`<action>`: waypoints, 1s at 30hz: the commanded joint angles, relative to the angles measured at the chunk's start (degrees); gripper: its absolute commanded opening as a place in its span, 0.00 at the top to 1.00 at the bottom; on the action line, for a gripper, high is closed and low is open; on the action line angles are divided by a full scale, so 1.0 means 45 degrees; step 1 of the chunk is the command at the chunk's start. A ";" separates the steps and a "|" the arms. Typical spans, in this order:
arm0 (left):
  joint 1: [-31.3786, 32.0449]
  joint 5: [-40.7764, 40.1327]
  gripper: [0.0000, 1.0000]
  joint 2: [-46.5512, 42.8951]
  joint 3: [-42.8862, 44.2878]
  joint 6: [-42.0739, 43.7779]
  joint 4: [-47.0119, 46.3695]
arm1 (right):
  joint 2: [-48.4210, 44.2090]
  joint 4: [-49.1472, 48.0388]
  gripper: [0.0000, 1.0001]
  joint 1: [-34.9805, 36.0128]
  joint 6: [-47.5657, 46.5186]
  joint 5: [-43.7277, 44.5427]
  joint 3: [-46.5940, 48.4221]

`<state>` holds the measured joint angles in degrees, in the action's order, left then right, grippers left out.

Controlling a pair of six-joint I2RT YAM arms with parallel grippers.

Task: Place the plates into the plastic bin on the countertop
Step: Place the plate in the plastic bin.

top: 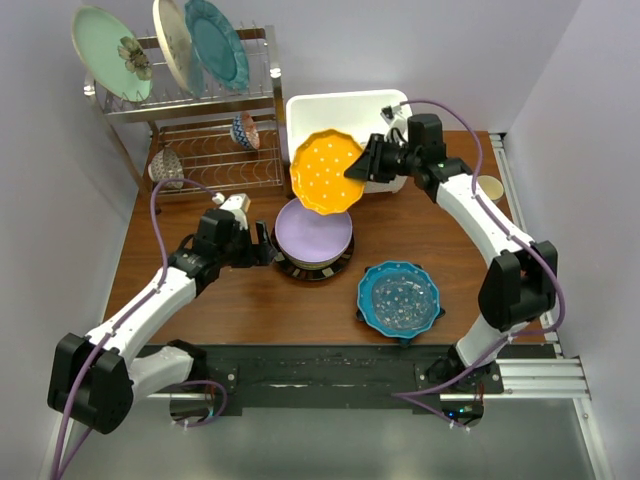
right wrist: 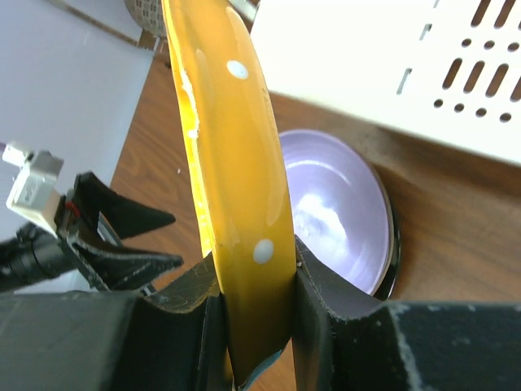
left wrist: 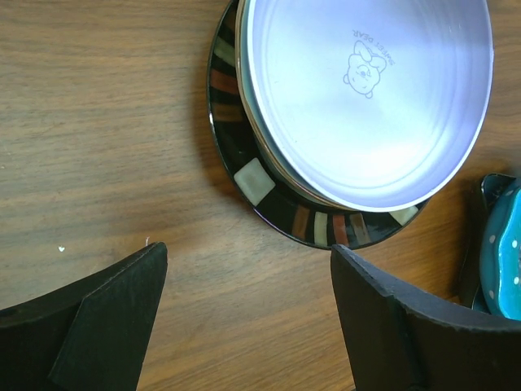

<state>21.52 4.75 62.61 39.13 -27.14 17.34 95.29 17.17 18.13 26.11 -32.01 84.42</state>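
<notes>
My right gripper [top: 362, 170] is shut on the rim of the orange scalloped plate [top: 325, 171], held tilted in the air in front of the white plastic bin [top: 340, 112]; the plate's edge shows between my fingers in the right wrist view [right wrist: 236, 204]. The lilac plate [top: 313, 232] lies on a dark-rimmed plate [top: 300, 268] on the countertop [top: 180, 285]. My left gripper [top: 265, 246] is open just left of that stack, its jaws wide over bare wood [left wrist: 248, 277]. The blue scalloped plate [top: 399, 297] sits on a dark star-shaped plate. A mint flower plate [top: 110, 55] stands in the rack.
A chrome wire dish rack [top: 200, 110] stands at the back left with a cream plate [top: 172, 45], a teal plate [top: 215, 42] and small patterned bowls [top: 245, 130]. A small round cup [top: 490, 187] sits at the right edge. Walls close both sides.
</notes>
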 commanded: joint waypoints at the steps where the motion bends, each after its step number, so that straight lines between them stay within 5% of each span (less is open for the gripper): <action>1: 0.0081 0.0330 0.15 -0.0007 0.0053 0.0268 -0.0495 | 0.0268 -0.1140 1.00 -0.0103 0.0682 -0.0856 0.1979; 30: 0.0921 0.0174 0.15 0.0149 -0.0162 0.0229 -0.0709 | 0.5308 -0.1784 1.00 -0.1431 0.3552 -0.0387 0.8366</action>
<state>24.95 5.32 62.92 38.52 -27.16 16.75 119.44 17.50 12.58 36.62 -31.88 113.91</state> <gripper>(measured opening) 0.853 0.285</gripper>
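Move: The right hand holds the yellow plate by its right edge, short of the white plastic bin; the bin's middle is about 17 cm ahead, 1 cm left and some 17 cm below. The stack with the purple plate lies roughly 7 cm back, 11 cm left and 21 cm below; the dish rack's middle is about 12 cm ahead and 37 cm left, 5 cm lower. From the left hand, the bin lies about 33 cm ahead, 23 cm right and 4 cm lower. Still pinching the yellow plate by its edge, the right hand carries it forward about 13 cm, over the bin's front rim towards its middle, staying nearly level. The wrist turns some 10 degrees clockwise, with the hand's left side rising a little. The left hand, empty and wide open, drifts about 2 cm to its right and slightly back. ##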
